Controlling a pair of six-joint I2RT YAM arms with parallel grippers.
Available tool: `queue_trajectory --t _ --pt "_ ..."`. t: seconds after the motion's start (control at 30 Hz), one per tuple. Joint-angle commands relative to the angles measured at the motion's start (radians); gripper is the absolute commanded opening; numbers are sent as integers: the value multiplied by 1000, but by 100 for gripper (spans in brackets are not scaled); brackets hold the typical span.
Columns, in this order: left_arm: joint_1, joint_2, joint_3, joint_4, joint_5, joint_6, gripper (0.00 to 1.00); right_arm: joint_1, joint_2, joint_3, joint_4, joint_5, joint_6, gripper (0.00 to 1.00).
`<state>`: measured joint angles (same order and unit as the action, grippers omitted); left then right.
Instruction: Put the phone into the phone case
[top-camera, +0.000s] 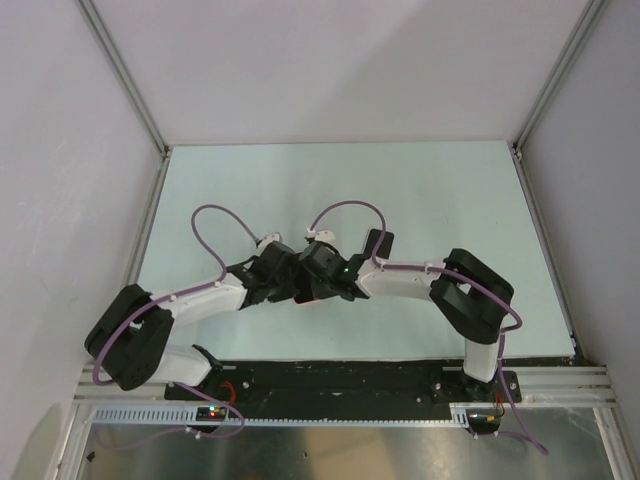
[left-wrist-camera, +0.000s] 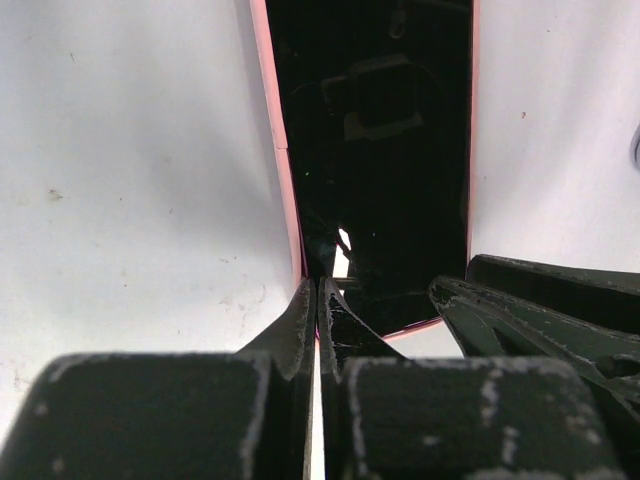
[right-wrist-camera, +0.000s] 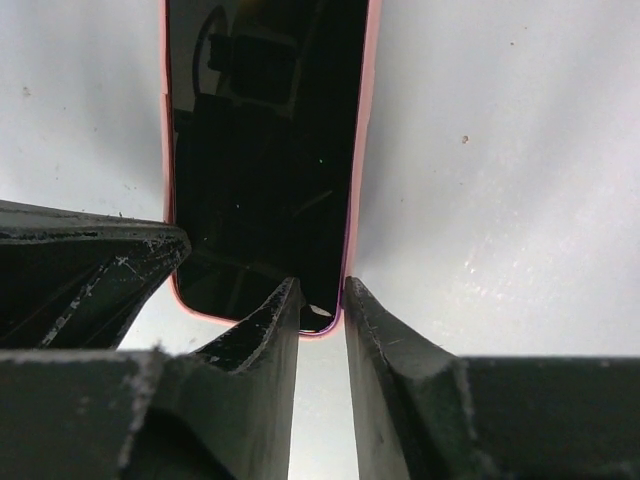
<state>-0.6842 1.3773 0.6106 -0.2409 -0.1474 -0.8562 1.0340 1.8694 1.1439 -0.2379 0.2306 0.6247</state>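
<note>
The phone (left-wrist-camera: 390, 180) is a glossy black slab lying inside the salmon-pink phone case (left-wrist-camera: 283, 170), whose rim shows around it. In the left wrist view my left gripper (left-wrist-camera: 317, 290) is shut, its tips down at the case's left rim by the near corner. The right wrist view shows the phone (right-wrist-camera: 260, 150) and the case (right-wrist-camera: 360, 150) again. There my right gripper (right-wrist-camera: 320, 290) stands slightly open astride the near right corner, with one finger over the phone's face and the other outside the rim. From above, both grippers (top-camera: 283, 283) (top-camera: 325, 280) meet mid-table and hide most of the phone.
The pale table (top-camera: 450, 190) has white walls on three sides and metal corner posts. The arms' bases sit on a black rail (top-camera: 340, 380) at the near edge. Purple cables loop above both wrists.
</note>
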Motion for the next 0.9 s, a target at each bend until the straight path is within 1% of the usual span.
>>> queue_trajectory --t 0.0,0.17,0.33,0.53,0.6,0.73,0.87 --pt "-14 42 4 19 46 11 0 1 134 6 -99 -30 -30 30" --pt "8 -6 49 -11 32 32 1 -21 143 20 -112 -36 -44 32" --pt "46 -45 89 -46 25 68 9 -51 135 22 -103 -68 -69 32" --pt "76 -33 104 -60 24 91 17 -73 73 22 -103 -91 -93 39" --pt "83 -29 106 -60 23 95 19 -80 46 22 -95 -118 -99 44" --pt "92 -16 109 -61 28 104 21 -97 3 22 -68 -166 -108 49" --pt "95 5 108 -59 42 110 23 -127 7 22 -49 -208 -105 49"
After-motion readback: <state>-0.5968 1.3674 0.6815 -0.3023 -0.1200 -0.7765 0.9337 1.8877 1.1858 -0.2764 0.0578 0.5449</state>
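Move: The pink case with the phone in it lies just under both hands. Its middle is about 6 cm ahead of the left gripper, 3 cm to its right and 1 cm lower; from the right gripper it is some 6 cm ahead, 4 cm to its left and 1 cm lower. The lavender-edged phone lies roughly 14 cm ahead of the right gripper and 16 cm to its right, about 1 cm lower. Lift the left gripper off the left rim by the case's near end, going up and forward about 2 cm each and a little left, and let its shut fingers part slightly. Keep the right gripper low, slide it forward about 1.5 cm and slightly right, tipping the fingers down a little as they spread to straddle the case's right rim, one over the phone's edge and one outside. ##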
